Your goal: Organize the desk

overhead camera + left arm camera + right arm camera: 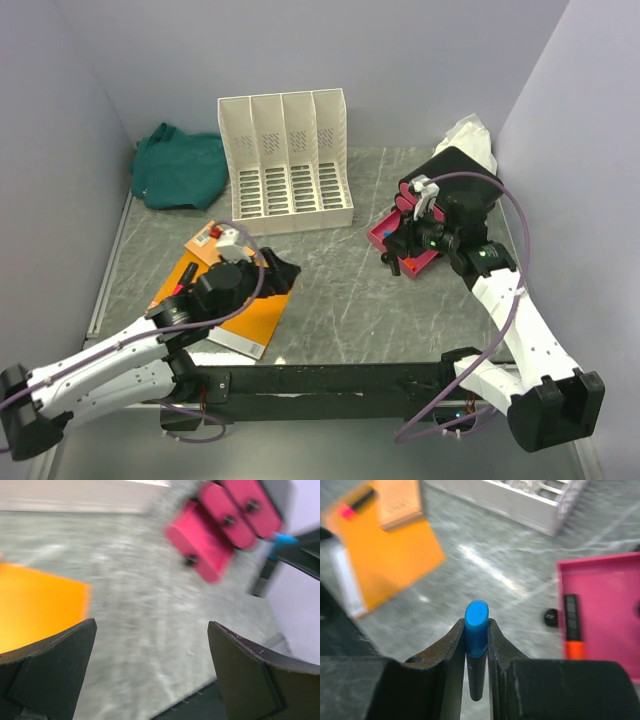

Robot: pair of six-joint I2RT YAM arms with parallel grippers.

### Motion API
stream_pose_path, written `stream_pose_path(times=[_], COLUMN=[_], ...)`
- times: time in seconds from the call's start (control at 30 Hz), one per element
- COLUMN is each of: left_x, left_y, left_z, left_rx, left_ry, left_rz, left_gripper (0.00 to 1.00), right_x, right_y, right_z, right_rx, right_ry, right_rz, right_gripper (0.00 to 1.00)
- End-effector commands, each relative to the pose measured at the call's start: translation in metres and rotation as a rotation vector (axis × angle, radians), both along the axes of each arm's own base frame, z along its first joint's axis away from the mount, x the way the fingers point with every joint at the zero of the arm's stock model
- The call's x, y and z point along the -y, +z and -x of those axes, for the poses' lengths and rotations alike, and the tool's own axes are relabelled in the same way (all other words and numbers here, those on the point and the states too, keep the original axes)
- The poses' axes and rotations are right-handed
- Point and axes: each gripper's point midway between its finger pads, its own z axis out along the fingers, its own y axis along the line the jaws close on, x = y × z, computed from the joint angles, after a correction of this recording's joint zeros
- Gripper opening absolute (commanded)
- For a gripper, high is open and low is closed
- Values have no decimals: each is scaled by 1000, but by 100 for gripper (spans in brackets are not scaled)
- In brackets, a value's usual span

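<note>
The desk is dark grey-green stone with white veins. My right gripper is shut on a black marker with a blue cap, which stands up between the jaws. It hovers at the near left corner of a pink tray. That tray holds an orange-and-black marker. My left gripper is open and empty over bare desk, just off the right edge of an orange folder. From above, the left gripper sits at the folder's far right corner.
A white slotted file organizer stands at the back centre. A green cloth lies at the back left. A black box and crumpled white material sit at the back right. A small black knob sits on the front of the tray. A tan pad rests on the folder.
</note>
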Motion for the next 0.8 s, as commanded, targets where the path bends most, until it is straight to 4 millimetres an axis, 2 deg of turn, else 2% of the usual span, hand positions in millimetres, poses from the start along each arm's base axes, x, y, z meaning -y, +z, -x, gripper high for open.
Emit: stream_pose_path(times=[0.0,0.1,0.17,0.3,0.43,0.6,0.67,0.77], left_x=[-66,-93,-99,-121,-128,-138,-141,-147], left_y=[-29,-28,-29,-38,-47,-59,-62,-65], left_z=[-5,-14,-17,-26,-33,-40,-42,-45], left_rx=[-51,-53,-50,-96,-144,-191,-203,-218], left_ry=[202,283,290,383,411,451,463,478], left_rz=[-135,-131,-137,-156,-157,-129,-113,-100], left_gripper=[100,100,100,100,99,99,99,99], right_x=[33,42,45,64,75,72,72,71], right_y=[-5,-15,-20,-31,-50,-67,-73,-76], right_z=[-23,-35,-40,-58,-67,-70,-74,-84], right_rx=[112,108,95,91,73,29,17,13], right_ry=[-8,-46,-50,-124,-128,-108,-108,-107], right_rz=[265,317,333,440,523,535,552,569], right_gripper=[0,0,0,0,1,7,13,14])
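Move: The open pink drawer's middle lies about 9 cm ahead, 9 cm right and 18 cm below the right hand, which holds the blue-ended marker. In it, the orange-tipped marker is some 4 cm ahead and 8 cm right; the drawer's black knob is about 5 cm ahead, 2 cm right. For the empty left hand, the pink-capped marker lies roughly 31 cm left, 7 cm ahead, 18 cm down; the orange book 23 cm left, 17 cm ahead. Lower the right gripper about 10 cm while carrying it right and forward to the drawer, keeping the blue-ended marker pinched and rolling the wrist some 30 degrees so the fingers dip. Meanwhile sweep the wide-open left gripper left across the orange folder towards the pink-capped marker, turning it counter-clockwise, then sinking and easing forward. ##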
